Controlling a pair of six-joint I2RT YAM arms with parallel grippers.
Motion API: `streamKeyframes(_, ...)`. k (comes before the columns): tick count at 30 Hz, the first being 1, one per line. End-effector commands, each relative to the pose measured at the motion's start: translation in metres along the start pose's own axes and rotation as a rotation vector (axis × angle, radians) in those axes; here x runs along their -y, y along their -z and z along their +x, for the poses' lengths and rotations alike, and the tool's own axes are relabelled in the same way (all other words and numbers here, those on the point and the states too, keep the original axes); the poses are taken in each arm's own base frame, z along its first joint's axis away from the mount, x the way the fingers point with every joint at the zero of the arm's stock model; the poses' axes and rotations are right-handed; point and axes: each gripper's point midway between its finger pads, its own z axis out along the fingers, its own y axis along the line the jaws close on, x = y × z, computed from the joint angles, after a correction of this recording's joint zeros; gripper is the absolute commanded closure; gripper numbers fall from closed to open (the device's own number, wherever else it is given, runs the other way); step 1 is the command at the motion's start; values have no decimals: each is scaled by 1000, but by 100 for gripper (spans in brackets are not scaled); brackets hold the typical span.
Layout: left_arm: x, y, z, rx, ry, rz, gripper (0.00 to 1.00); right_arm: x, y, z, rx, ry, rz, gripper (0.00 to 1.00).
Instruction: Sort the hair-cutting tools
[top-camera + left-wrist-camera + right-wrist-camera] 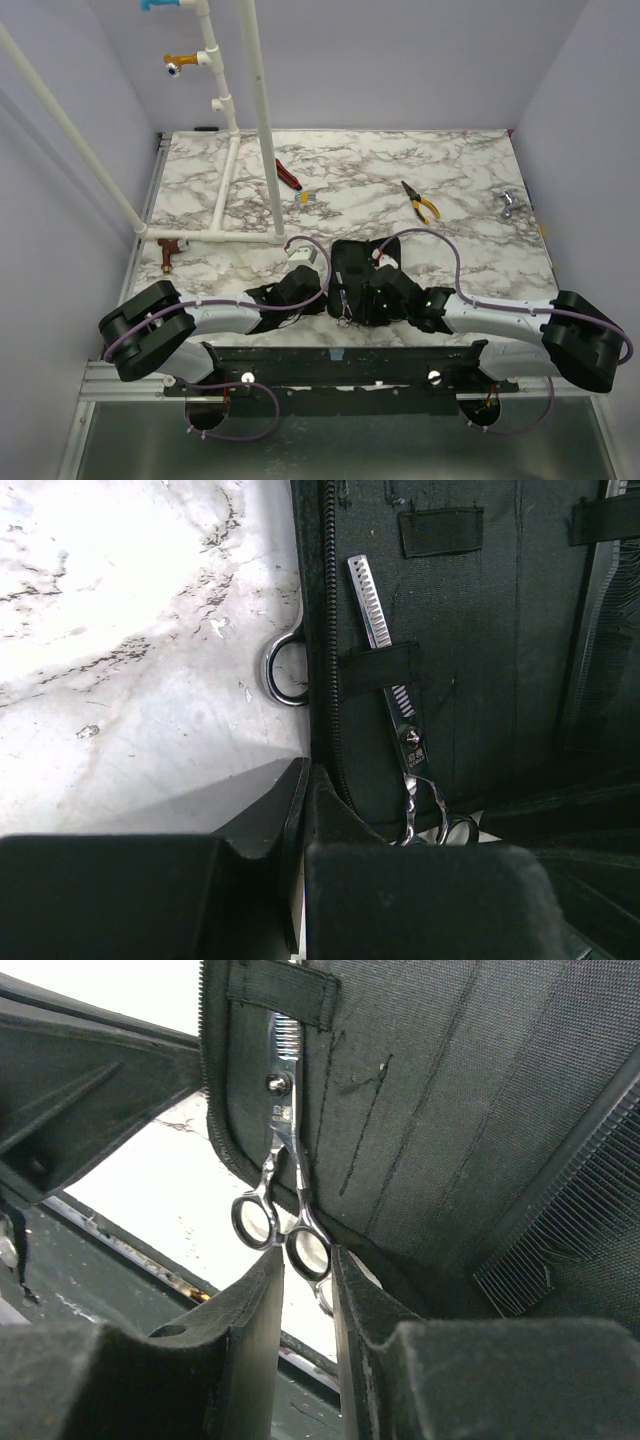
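A black fabric tool case [350,258] lies open between my two arms. Silver thinning scissors [385,630] sit in it under an elastic strap, rings toward the near edge. My right gripper [308,1258] is closing on one finger ring of these scissors [283,1120]; the other ring hangs free to the left. My left gripper [308,772] is shut with nothing visible between its fingers, just off the case's zipped left edge. A second silver finger ring [285,670] pokes out onto the marble from beside that edge, the rest hidden. The black comb [570,1230] lies along the case's right side.
Yellow-handled pliers [420,200] and a red-and-black tool [288,175] lie farther back on the marble table [450,170]. A small silver object [508,203] is at the right edge, a brown-handled item [168,252] at the left. White pipes [262,110] rise at the back left.
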Motion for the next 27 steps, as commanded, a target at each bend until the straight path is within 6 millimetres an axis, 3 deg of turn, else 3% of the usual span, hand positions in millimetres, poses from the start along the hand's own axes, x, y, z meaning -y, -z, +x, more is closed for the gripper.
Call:
streamKeyframes(1,2,2,10,-39,3,20,100,13,-4,13,-52,33,57,73)
streamKeyframes(10,9,4,11,-43,-2,40,100,15,-13,15,-61,41,83,82)
streamKeyframes(15,9,4,15,-50,-8,44,100,9,-14,3,-19,25,77,99)
streamKeyframes(27,7,2,24,-70,-13,42,100,7,-24,-15,24,42,132,99)
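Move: The right ring of the thinning scissors lies about 2 cm below the right hand and 1 cm to its left, between the slightly parted fingertips. The case's elastic strap over the blades is some 8 cm ahead and 2 cm left of that hand, and the comb about 7 cm ahead and 7 cm right. The left hand already has its shut fingers on the case's left edge, with the scissors' ring about 4 cm back and 6 cm right of it. The right hand sinks a bit under 2 cm onto the handle end of the thinning scissors, shuts its parted fingers on the right-hand ring, then heads forward about 1 cm towards the elastic strap, pushing the blades farther under it. Meanwhile the left hand keeps its closed fingers on the case's left edge and eases about 1 cm back and 1 cm to the right, towards the scissors' handles, with hardly any turn. ##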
